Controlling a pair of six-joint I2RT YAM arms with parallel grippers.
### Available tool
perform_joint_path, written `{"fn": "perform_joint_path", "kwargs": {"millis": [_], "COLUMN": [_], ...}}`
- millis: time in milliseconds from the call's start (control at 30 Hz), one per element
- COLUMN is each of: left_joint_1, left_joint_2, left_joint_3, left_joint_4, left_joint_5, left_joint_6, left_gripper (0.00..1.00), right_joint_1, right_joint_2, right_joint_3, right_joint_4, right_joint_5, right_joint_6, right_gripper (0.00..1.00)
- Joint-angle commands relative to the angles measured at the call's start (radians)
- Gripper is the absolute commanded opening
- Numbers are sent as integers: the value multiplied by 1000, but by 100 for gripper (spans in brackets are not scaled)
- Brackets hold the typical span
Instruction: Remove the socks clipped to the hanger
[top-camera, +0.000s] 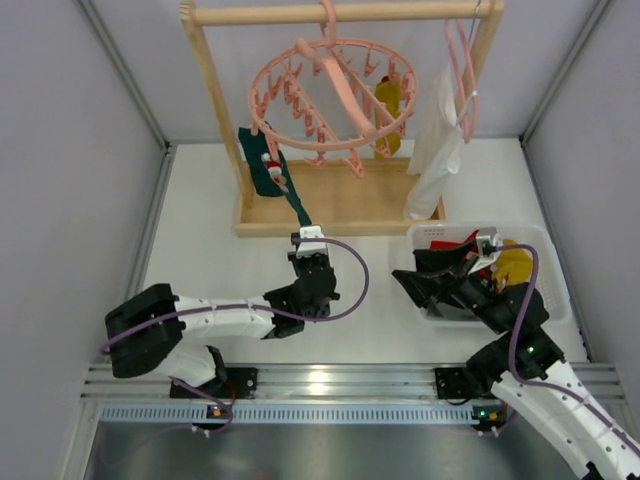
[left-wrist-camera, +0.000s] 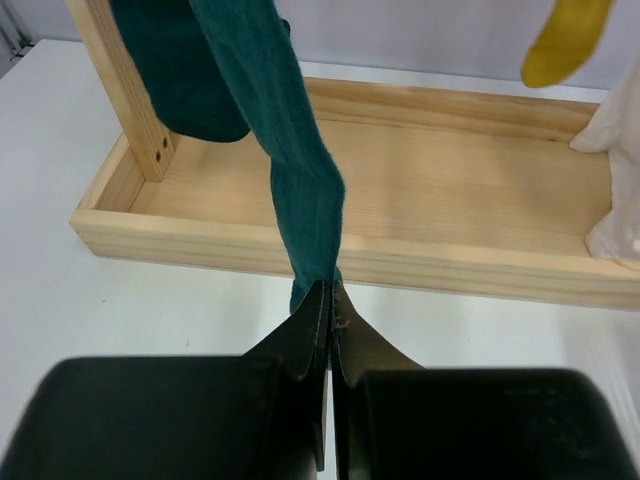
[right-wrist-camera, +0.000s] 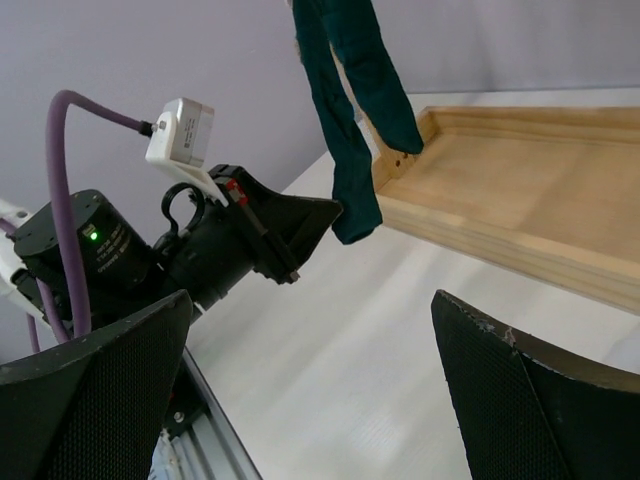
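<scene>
The round pink hanger (top-camera: 330, 95) hangs from the wooden rail. Dark teal socks (top-camera: 262, 165) are clipped at its left, and a mustard-yellow sock (top-camera: 390, 100) at its right. One teal sock (left-wrist-camera: 300, 170) is stretched down and forward, with my left gripper (left-wrist-camera: 330, 292) shut on its lower end. In the top view the left gripper (top-camera: 306, 238) sits just in front of the rack base. My right gripper (top-camera: 422, 274) stands open and empty over the basket's left side. From the right wrist, the wide-open right gripper (right-wrist-camera: 315, 390) faces the taut teal sock (right-wrist-camera: 345, 130).
A white basket (top-camera: 555, 270) at the right holds a red sock (top-camera: 440, 243) and a yellow sock (top-camera: 515, 262). The wooden rack base (top-camera: 340, 200) has a raised rim. A white cloth (top-camera: 435, 140) hangs on a plain pink hanger (top-camera: 462, 80). Grey walls close in both sides.
</scene>
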Motion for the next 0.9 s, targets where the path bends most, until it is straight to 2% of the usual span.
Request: {"fn": "perform_joint_path", "kwargs": {"millis": [0, 133, 300, 533, 867], "left_joint_1": [-35, -85, -108, -133, -154], "left_joint_2": [-16, 8, 67, 168, 312], "left_joint_3": [37, 69, 144, 256, 423], "left_joint_4": [55, 55, 55, 55, 55], "left_joint_5": [-43, -47, -32, 12, 55], "left_joint_6": [26, 57, 92, 146, 212], "left_gripper": [0, 0, 0, 0, 0], "right_joint_1": [-7, -7, -7, -9, -9], "right_joint_2": [-7, -3, 11, 94, 211], "right_joint_3": [75, 141, 239, 403, 624], "right_joint_4": [-44, -130, -274, -432, -545], "right_joint_5": [29, 80, 215, 357, 408], "right_joint_6": [-16, -61, -110, -159, -225], "right_gripper": [99, 99, 99, 99, 99]}}
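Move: The left hand already grips the toe of a dark green sock, still clipped some 8 cm ahead, 3 cm left and 20 cm above. The white bin it heads for is about 45 cm right, level ahead, 16 cm lower; the yellow sock hangs roughly 18 cm ahead, 18 right, 13 above. From the open right hand, the green sock's clip is about 19 cm ahead, 28 left, 11 above. Left hand pulls the gripped sock toe about 12 cm right towards the bin; open right hand rises 9 cm, veering right. ##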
